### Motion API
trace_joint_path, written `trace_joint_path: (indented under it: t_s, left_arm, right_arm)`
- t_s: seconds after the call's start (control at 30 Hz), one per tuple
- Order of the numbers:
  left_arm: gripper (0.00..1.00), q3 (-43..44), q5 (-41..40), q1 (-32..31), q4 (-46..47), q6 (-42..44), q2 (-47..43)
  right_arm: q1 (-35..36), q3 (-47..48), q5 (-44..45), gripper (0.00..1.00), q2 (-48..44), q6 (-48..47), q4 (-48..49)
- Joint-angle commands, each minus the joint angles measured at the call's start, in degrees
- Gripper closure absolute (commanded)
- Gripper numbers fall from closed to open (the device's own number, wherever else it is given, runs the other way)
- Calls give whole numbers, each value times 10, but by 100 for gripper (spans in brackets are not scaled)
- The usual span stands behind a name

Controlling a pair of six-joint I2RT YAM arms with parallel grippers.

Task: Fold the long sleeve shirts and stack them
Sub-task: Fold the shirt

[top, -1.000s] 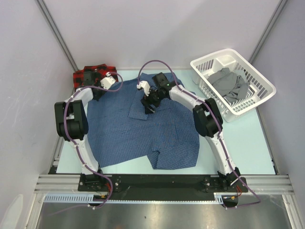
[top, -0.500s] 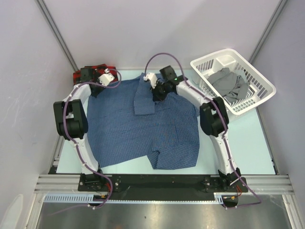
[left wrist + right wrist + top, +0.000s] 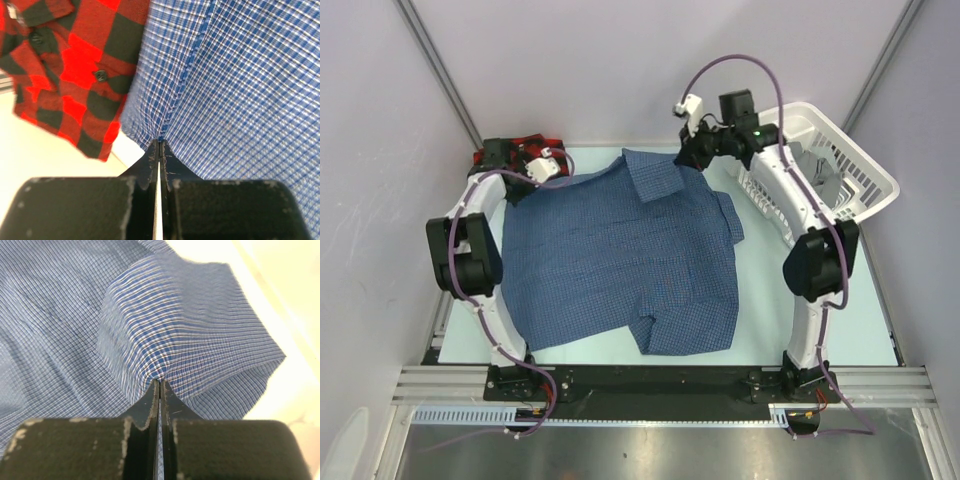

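Note:
The dark blue fine-check shirt point(image 3: 620, 250) lies spread across the middle of the table. My left gripper point(image 3: 520, 180) is shut on its far left edge point(image 3: 165, 115), beside the red-and-black plaid flannel shirt point(image 3: 510, 148), which lies bunched at the far left corner and also shows in the left wrist view point(image 3: 75, 65). My right gripper point(image 3: 688, 160) is shut on a fold of the blue shirt point(image 3: 170, 335) at its far right edge and holds it lifted near the basket. The collar flap point(image 3: 650, 172) lies just left of it.
A white plastic laundry basket point(image 3: 850, 160) with grey clothes point(image 3: 818, 178) stands at the back right, close to my right arm. Grey walls enclose the table on three sides. Bare pale-blue table point(image 3: 820, 320) shows to the right of the shirt.
My right gripper has pulled its hold of the blue shirt from the shirt's middle back and right towards the basket, unfolding the cloth. My left gripper has drawn the left edge slightly further back-left.

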Motion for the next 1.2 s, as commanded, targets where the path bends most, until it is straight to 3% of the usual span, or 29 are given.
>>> trace_joint_path:
  t_s: [0.0,0.7,0.97,1.17]
  left_arm:
    - [100,-26,20,5,-19,39,-77]
    - [100,-151,49,9,-100,73,-211]
    - [100,-200,75,13,-156,94,-227]
    - [98,-249,68,13,-161,96,-218]
  right_arm:
    - [-36,-4,-45,100,-81,32,-10]
    - [-74,-171,-74,100,-320,-26,-185]
    - [-75,-294,-80,100,-400,-64,-269]
    - [-72,-382,-53,100,-421,-94,-261]
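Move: Both grippers already pinch the blue shirt. The shirt's near right corner lies about 38 cm back and 12 cm right of the right hand, 22 cm below; its near left corner is some 41 cm back, 8 cm right and 6 cm below the left hand. Level with the right hand, a sleeve flap lies 12 cm right and 22 below, the basket 30 right, 7 ahead and 16 below. The plaid shirt sits 14 cm straight ahead of the left hand, 6 below. Keep both grippers shut on the blue shirt and draw it back towards its near edge. Arc the right hand up about 8 cm while sweeping right, then on back and down to its starting height, roughly 22 cm back and 10 right in all. Lift the left slightly and bring it back 15 cm, drifting right and ending a little lower; tip its fingers down some 15 degrees late on. ##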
